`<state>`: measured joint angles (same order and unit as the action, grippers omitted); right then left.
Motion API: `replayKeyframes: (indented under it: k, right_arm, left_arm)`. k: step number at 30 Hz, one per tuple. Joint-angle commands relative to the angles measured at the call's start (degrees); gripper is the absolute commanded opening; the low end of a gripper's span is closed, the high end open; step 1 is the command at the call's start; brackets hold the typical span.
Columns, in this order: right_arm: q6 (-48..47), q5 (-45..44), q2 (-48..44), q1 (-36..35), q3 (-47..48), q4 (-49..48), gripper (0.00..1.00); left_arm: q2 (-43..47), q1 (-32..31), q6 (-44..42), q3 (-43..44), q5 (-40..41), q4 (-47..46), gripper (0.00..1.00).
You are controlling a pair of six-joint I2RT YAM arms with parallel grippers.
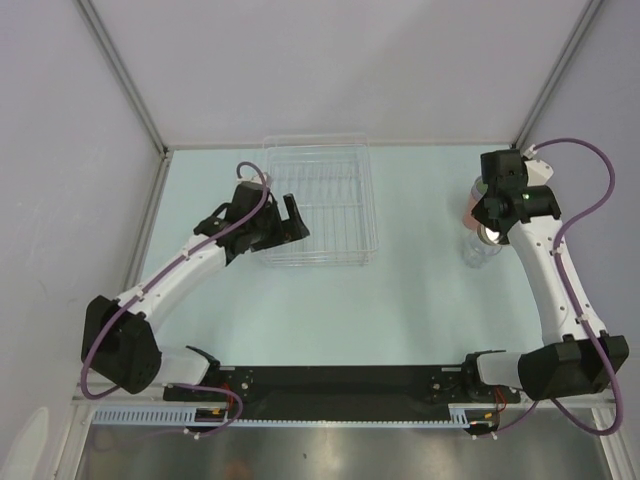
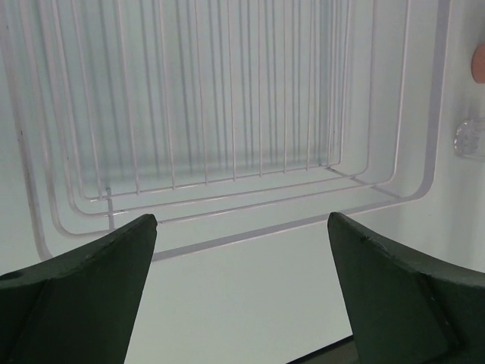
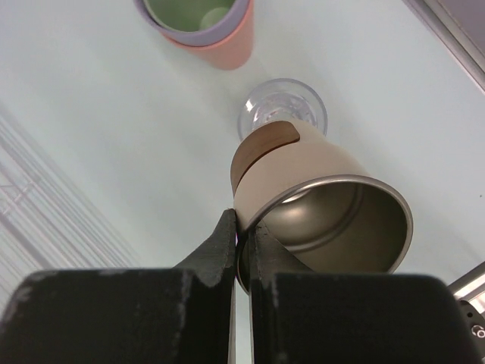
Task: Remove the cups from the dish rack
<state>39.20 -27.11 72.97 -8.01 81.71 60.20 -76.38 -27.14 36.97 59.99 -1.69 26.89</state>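
My right gripper [image 3: 244,224] is shut on the rim of a beige cup [image 3: 303,174] with a metal inside and a brown band, held tilted just above a clear cup [image 3: 282,106] on the table. Beyond them stands a nested stack: a salmon-pink cup [image 3: 227,51] outside, a lavender cup [image 3: 229,24] in it, a pale green cup [image 3: 182,11] innermost. From above, the right gripper [image 1: 493,222] hangs over the clear cup [image 1: 478,252]. My left gripper [image 2: 242,220] is open at the near left rim of the dish rack [image 2: 227,114], where only slats show.
The dish rack [image 1: 318,200] sits at the table's middle back. The cups stand together at the right, near the right arm. Enclosure walls and metal posts close the back and sides. The arm bases and a black rail run along the near edge.
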Motion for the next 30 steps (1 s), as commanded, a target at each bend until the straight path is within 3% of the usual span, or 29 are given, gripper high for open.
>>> replayKeyframes:
  k: [1,11,30]
  right_arm:
    - [-0.18,2.59,1.91,2.82,-1.64,-4.39,0.0]
    - [-1.05,4.7,7.53,6.87,-4.63,-9.4,0.0]
    - [-3.34,4.09,15.18,7.57,-4.63,-15.03,0.0]
  left_arm:
    - [-1.05,-0.81,-1.2,1.01,-0.41,0.26,1.0]
    - [-3.51,-1.17,-1.73,1.36,-0.85,0.44,1.0]
    - [-6.76,-1.43,-2.69,3.21,0.64,1.58,1.0]
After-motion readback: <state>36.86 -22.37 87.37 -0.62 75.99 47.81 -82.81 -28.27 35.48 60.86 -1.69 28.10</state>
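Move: The right hand holds the beige cup by its rim. The clear cup it is being taken to stands about 3 cm ahead of that hand, 5 cm to its right and roughly 19 cm below. The stacked cups are some 9 cm beyond the clear cup and level with it sideways; the empty dish rack's middle is about 34 cm to this hand's left and 14 cm ahead. From the left hand the clear cup is around 48 cm right and 3 cm ahead. Still pinching the beige cup, the right hand lowers it towards the clear cup, down about 9 cm while easing some 5 cm forward and slightly right, its fingers tipping a little further down. Whether the two cups touch can't be seen. The left hand, wide open and empty, sinks nearly 4 cm by the rack's near edge. ##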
